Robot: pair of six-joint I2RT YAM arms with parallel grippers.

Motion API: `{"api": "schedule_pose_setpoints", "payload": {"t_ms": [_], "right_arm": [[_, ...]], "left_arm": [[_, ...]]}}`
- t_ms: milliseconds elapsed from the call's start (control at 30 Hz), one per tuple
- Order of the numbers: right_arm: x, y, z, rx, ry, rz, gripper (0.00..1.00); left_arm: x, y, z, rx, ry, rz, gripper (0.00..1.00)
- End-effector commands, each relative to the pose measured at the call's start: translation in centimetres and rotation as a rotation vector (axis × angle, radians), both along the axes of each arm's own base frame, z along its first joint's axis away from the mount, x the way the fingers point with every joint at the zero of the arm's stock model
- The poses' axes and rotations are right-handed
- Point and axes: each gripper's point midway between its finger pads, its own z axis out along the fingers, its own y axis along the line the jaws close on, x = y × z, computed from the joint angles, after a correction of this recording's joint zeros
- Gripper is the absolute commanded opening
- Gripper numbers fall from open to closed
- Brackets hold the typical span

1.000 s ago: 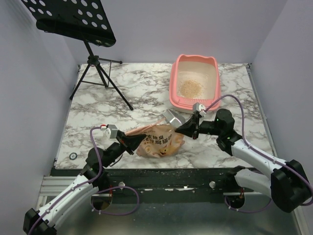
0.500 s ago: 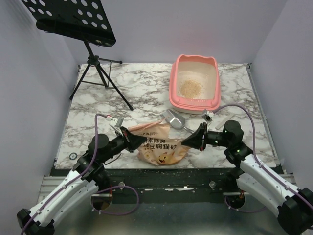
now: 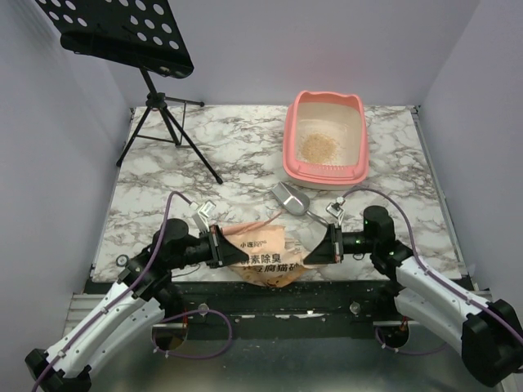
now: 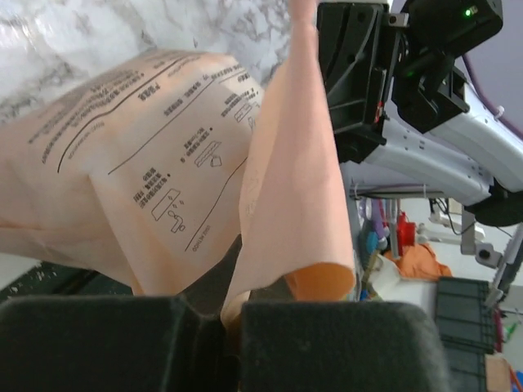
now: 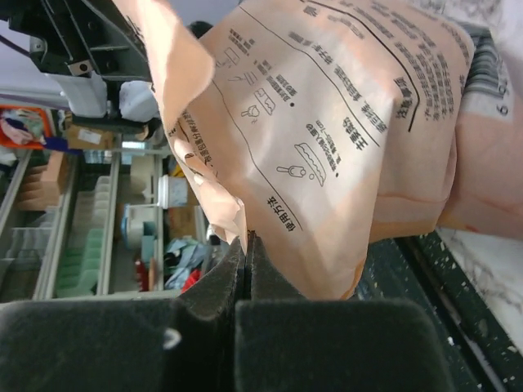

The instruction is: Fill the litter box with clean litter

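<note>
The pink litter box [image 3: 292, 167] stands at the back right of the marble table, with a small pile of tan clean litter [image 3: 317, 147] inside. An orange-tan printed bag [image 3: 263, 250] is stretched between my two grippers at the table's near edge. My left gripper [image 3: 232, 252] is shut on the bag's left edge, and the paper [image 4: 159, 163] runs up from its jaws [image 4: 232, 315]. On the opposite side my right gripper [image 3: 308, 254] is shut on a fold of the bag [image 5: 343, 122], pinched at the fingertips [image 5: 248, 243].
A grey metal scoop [image 3: 291, 197] lies on the marble between the bag and the litter box. A black music stand [image 3: 122, 33] on a tripod [image 3: 167, 122] occupies the back left. Loose granules speckle the black rail [image 3: 327, 287] along the near edge.
Both grippers have drawn back toward the near edge, taking the bag with them and pulling it taut. The right gripper has moved away from the scoop, which stays on the marble.
</note>
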Motion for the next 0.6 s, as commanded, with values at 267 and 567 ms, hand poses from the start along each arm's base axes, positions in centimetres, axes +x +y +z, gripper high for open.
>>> {"api": "schedule_pose_setpoints", "payload": {"t_ms": [267,567], "right_arm": [[-3.0,-0.7,0.7,0.034,0.229,0.034,0.00],[-0.7,-0.6,1.0,-0.072,0.030,0.018,0.33]], "left_arm": [[-7.3,2.0,-5.3,0.101,0.387,-0.170,0.00],[-6.6,2.1,-6.0,0.145,0.368,-0.152,0.00]]}}
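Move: Both hands already pinch the upper rim of the litter bag. Its middle is roughly 8 cm to the left hand's right, 1 cm ahead and 8 cm below. From the right hand it lies some 10 cm left, 2 cm ahead and 7 cm below. The scoop is about 16 cm ahead of the right hand and 2 cm left; the litter box about 36 cm ahead and 8 cm right, both well below. Left hand pulls its pinched bag rim back 5 cm, also down; right draws back 2 cm, then starts opening. ##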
